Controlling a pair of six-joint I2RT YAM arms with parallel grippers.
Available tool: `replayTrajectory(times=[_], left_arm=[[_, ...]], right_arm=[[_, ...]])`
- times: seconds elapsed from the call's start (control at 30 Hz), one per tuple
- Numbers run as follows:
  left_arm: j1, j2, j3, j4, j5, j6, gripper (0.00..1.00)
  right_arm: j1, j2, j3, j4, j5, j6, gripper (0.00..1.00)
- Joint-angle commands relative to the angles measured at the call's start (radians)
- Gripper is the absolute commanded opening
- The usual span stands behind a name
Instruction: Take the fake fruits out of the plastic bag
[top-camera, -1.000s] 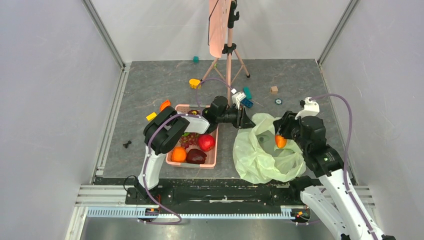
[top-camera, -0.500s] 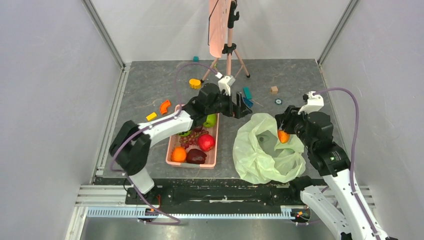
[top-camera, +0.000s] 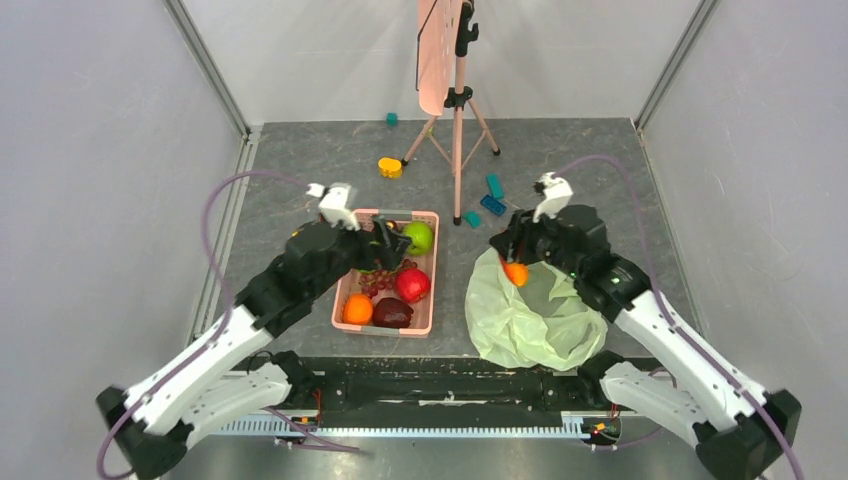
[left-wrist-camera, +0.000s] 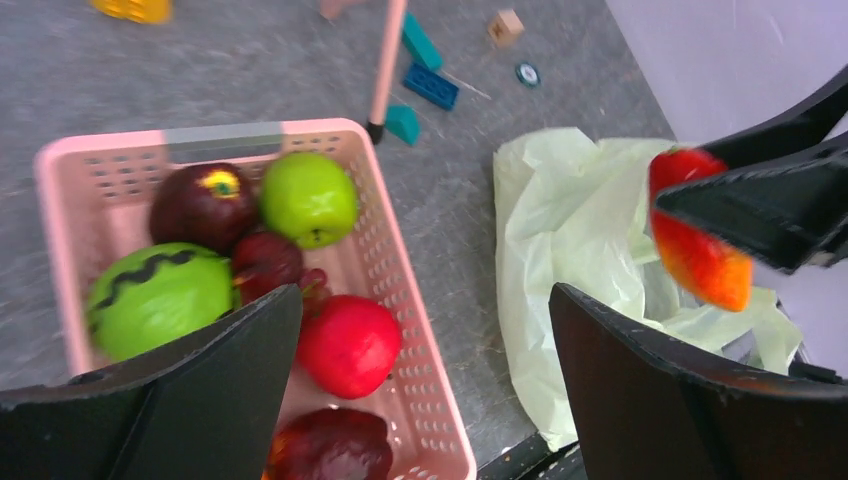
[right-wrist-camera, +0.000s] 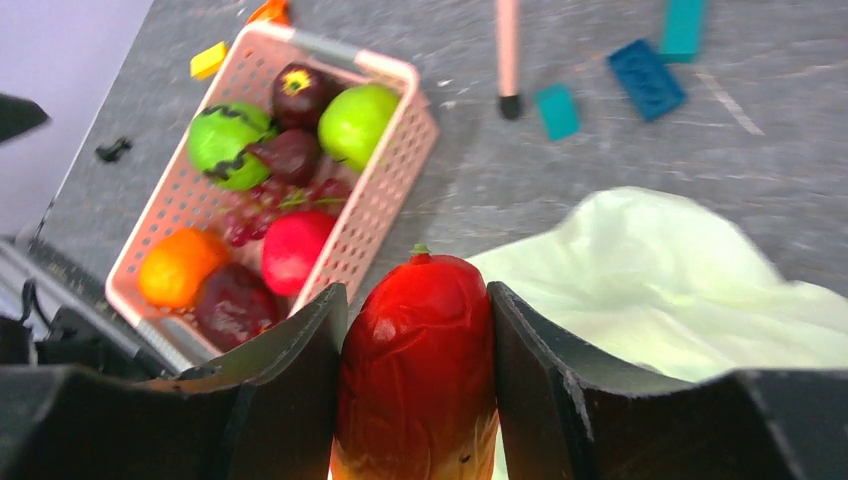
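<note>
My right gripper is shut on an orange-red oblong fruit, held above the far left edge of the pale-green plastic bag. The bag lies crumpled on the floor right of the pink basket. In the basket lie a green apple, a red apple, a green ball with a zigzag band and an orange. My left gripper hangs open and empty over the basket.
Dark maroon fruits and purple grapes share the basket. A pink tripod stand rises behind it. Small blocks lie on the floor: yellow, teal, blue. Grey walls close in both sides.
My left gripper opened and drew back from beside the bag to over the basket. The right gripper carried the oblong fruit leftward, from above the bag's mouth to its left edge.
</note>
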Motion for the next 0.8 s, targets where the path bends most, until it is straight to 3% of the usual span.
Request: replayTrajectory(times=[0.0, 0.27, 0.53, 0.77], left_arm=[[0.005, -0.209, -0.019, -0.233, -0.197, 0.041, 1.00], [0.005, -0.425, -0.057, -0.405, -0.307, -0.009, 1.00], [0.005, -0.536, -0.066, -0.484, -0.329, -0.022, 1.00], [0.005, -0.590, -0.081, -0.522, -0.349, -0.030, 1.00]], right_arm=[[0.153, 0.113, 0.059, 0.156, 0.041, 0.045, 0.42], [0.397, 0.437, 0.166, 0.320, 0.113, 0.093, 0.42], [0.483, 0.727, 0.312, 0.417, 0.093, 0.060, 0.45], [0.530, 0.905, 0.433, 0.406, 0.075, -0.042, 0.54]])
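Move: The right hand already holds a red-orange fruit. The pink basket's middle lies about 28 cm to its left, 2 cm back and some 18 cm below. Inside, the red apple is about 22 cm left and 5 cm back, and the green apple about 20 cm left and 7 cm ahead. For the empty left hand, the basket's middle is about 5 cm left, 5 cm back and 20 cm below. Right hand carries its fruit some 25 cm left, sinking about 9, over the basket; left hand withdraws leftward. ##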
